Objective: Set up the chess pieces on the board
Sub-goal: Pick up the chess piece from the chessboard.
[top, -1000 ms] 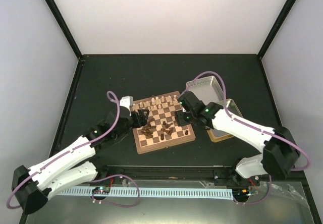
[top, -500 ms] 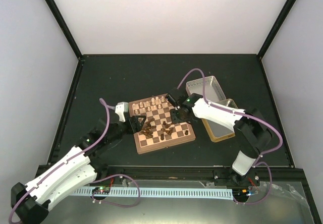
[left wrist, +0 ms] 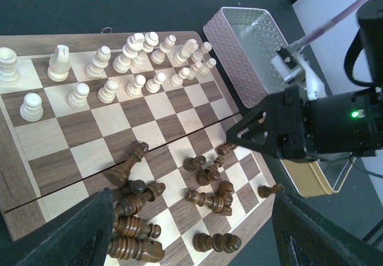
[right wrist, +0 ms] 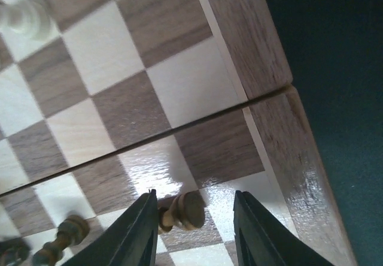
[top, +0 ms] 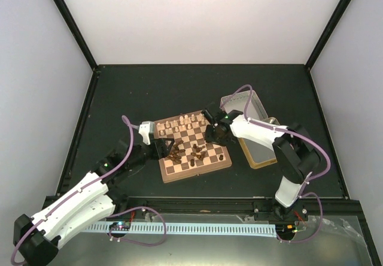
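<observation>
The board (top: 206, 161) lies mid-table. Cream chess pieces (left wrist: 128, 53) stand in its two far rows. Dark brown chess pieces (left wrist: 209, 197) lie toppled in a heap on the near half. My left gripper (left wrist: 194, 242) hovers open over the heap's near-left side (top: 164, 145), holding nothing. My right gripper (right wrist: 194, 195) is down at the board's right edge (top: 211, 135), seen as a black wedge (left wrist: 269, 131) from the left wrist. One dark pawn (right wrist: 184, 211) lies between its fingers. The pawn touches the left finger (right wrist: 139, 233), with a gap to the right finger (right wrist: 258, 230).
A silver tin half (top: 245, 105) sits right of the board's far corner, seen also in the left wrist view (left wrist: 245, 56). A gold-coloured tin half (top: 263, 152) lies beside it, under the right arm. The board's brown rim (right wrist: 269, 56) borders dark table.
The right gripper has shifted slightly at the board's right edge, its jaws narrowing round a dark pawn. The left arm drew back a little early, then held.
</observation>
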Action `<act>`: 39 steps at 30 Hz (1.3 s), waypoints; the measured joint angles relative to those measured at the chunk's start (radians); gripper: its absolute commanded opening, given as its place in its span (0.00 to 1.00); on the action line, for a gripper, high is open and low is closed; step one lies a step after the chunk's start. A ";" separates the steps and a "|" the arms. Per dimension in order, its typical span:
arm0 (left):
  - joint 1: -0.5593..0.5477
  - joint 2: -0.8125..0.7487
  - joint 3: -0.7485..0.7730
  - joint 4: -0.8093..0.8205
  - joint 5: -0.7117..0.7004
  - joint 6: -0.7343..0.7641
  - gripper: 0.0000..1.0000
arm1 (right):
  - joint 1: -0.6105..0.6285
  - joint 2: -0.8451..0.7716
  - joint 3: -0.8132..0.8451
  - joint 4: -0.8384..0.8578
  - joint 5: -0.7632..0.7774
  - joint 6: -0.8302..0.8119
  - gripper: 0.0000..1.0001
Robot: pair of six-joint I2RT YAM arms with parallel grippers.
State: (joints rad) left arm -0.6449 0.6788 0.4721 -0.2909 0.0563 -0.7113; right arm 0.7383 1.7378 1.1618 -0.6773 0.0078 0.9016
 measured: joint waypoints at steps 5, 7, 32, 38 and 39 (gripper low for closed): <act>0.002 0.000 0.000 0.000 -0.005 0.004 0.74 | -0.001 0.035 -0.010 0.020 -0.027 0.047 0.35; 0.002 0.002 0.000 0.000 -0.008 0.005 0.74 | -0.001 0.042 -0.005 0.026 -0.035 0.055 0.34; 0.007 0.007 -0.011 0.000 -0.007 0.021 0.74 | 0.058 0.132 0.126 -0.103 0.066 -0.089 0.05; 0.009 0.000 -0.011 0.013 0.038 0.039 0.75 | 0.056 0.066 0.080 -0.084 0.083 -0.063 0.06; 0.009 0.000 -0.013 0.023 0.048 0.040 0.75 | 0.053 0.036 0.066 -0.074 0.074 -0.046 0.06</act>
State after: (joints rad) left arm -0.6361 0.6792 0.4591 -0.2684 0.1043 -0.6712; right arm 0.7918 1.7741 1.2278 -0.7509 0.0814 0.8558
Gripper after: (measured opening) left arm 0.751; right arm 0.106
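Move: The lone dark chess piece lying near the board's right edge is about 2 cm below the right fingertips and 1 cm to their left, level with them fore and aft. A cluster of dark pieces is centred some 5 cm left and 2 cm back; the single dark piece by the right rim stands roughly 3 cm right and 4 cm back, all about 2 cm down. From the left hand the lone piece is some 13 cm right, 4 cm ahead and 13 cm below. Lower the right gripper about 1.5 cm over the lone dark piece and ease it roughly 1 cm left while closing the fingers in stages to pinch the piece. Let the hand's left side dip up to some 10 degrees as they close, then raise the piece about 2 cm straight up, keeping the pinch. ##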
